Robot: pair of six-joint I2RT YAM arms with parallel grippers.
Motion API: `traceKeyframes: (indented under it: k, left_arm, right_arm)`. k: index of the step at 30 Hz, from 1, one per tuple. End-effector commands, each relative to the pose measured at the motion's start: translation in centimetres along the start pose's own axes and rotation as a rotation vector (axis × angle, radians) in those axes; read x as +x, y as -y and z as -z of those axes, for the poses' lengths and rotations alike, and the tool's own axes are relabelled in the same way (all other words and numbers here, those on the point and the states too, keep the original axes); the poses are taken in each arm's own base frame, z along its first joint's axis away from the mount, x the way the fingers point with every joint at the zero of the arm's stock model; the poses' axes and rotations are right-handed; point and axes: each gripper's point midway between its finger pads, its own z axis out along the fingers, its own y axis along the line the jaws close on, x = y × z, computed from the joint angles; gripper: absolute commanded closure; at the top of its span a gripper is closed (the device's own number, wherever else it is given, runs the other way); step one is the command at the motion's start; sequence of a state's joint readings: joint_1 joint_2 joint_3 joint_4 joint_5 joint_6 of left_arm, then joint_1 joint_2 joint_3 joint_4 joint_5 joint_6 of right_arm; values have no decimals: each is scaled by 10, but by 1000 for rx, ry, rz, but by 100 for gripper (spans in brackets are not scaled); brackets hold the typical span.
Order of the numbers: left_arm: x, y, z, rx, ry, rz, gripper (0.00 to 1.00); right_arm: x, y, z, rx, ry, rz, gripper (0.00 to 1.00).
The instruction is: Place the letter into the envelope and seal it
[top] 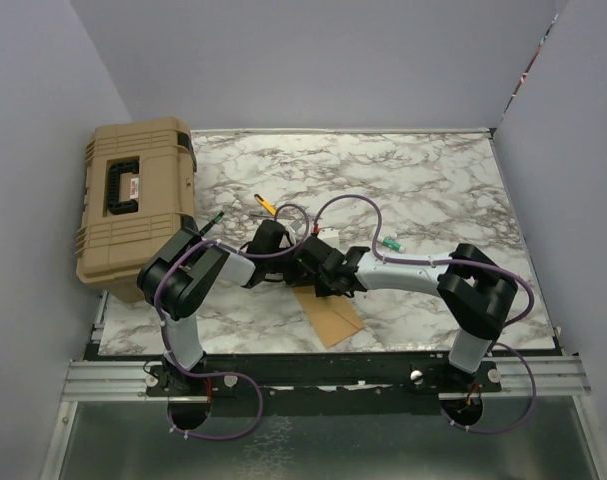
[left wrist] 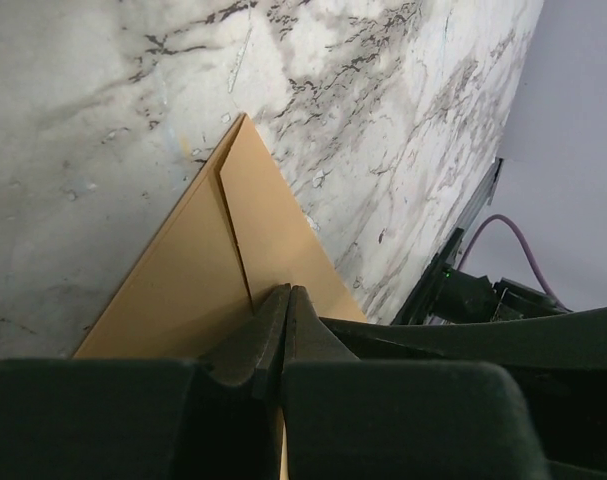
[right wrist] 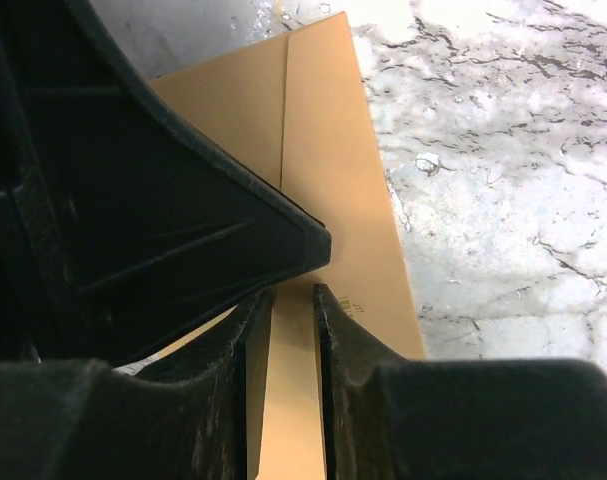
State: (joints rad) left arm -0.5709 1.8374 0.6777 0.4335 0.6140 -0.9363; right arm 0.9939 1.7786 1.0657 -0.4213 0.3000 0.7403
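The tan envelope [top: 335,318] lies flat on the marble table near its front edge, one corner pointing toward me. Both grippers meet over its far end. My left gripper [top: 301,268] is shut, and in the left wrist view its tips [left wrist: 289,290] rest on the envelope [left wrist: 273,220] beside a diagonal seam. My right gripper [top: 323,282] hovers just above the envelope [right wrist: 333,150], its fingers [right wrist: 293,292] a narrow gap apart with bare tan paper showing between them. The left gripper's black finger [right wrist: 183,220] fills the upper left of the right wrist view. The letter is hidden.
A tan plastic toolbox [top: 138,205] stands at the table's left edge. Behind the arms lie a yellow-handled tool [top: 266,205], a green pen [top: 215,220] and a small green-and-white item [top: 391,245]. Grey walls close in the left, back and right sides.
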Motion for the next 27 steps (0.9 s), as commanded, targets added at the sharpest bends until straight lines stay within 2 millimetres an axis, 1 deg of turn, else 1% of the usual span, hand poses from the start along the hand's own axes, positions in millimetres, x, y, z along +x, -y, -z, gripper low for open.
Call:
traceKeyframes:
  k: [1, 5, 7, 10, 11, 16, 19, 27]
  left_arm:
    - [35, -71, 6, -209, -71, 142, 100]
    - [32, -74, 7, -216, -57, 159, 100]
    - [29, -77, 8, -218, -47, 172, 100]
    - [26, -79, 9, -220, -36, 195, 100]
    - [25, -80, 9, -220, -31, 199, 100]
    - [22, -83, 12, -221, -19, 215, 100]
    - [21, -84, 12, -222, -18, 218, 100]
    - [20, -84, 11, -219, -20, 217, 100]
  right_arm:
    - [46, 20, -27, 45, -131, 76, 74]
    - [57, 30, -19, 90, -180, 116, 79]
    - [60, 31, -14, 96, -184, 130, 83]
    - [66, 32, -8, 104, -209, 145, 92]
    - [69, 33, -7, 110, -224, 149, 93]
    - [86, 36, -3, 117, -273, 151, 92]
    - [92, 41, 3, 115, -281, 125, 94]
    - [107, 62, 17, 174, -317, 94, 95]
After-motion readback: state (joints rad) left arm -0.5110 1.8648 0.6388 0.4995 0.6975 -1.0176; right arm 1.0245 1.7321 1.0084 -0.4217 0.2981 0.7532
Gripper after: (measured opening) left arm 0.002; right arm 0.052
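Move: Both hands are already down on the folded envelope, fingertips almost meeting at the flap. The envelope's middle lies about 4 cm back from the right hand, level sideways and about 1 cm lower; from the left hand it is about 5 cm back and 2 cm to the right, also 1 cm lower. The glue stick lies some 11 cm ahead and 15 cm right of the right hand, the yellow knife roughly 22 cm ahead and 13 cm left of the left. Both hands keep their fingertips on the envelope's flap while sliding slowly at table height. The left, fingers shut, goes about 1 cm left with its wrist tilting some 5 degrees; the right closes its slightly parted fingers and draws back about 2 cm towards the robot, most of it late, drifting a little right at the end. ##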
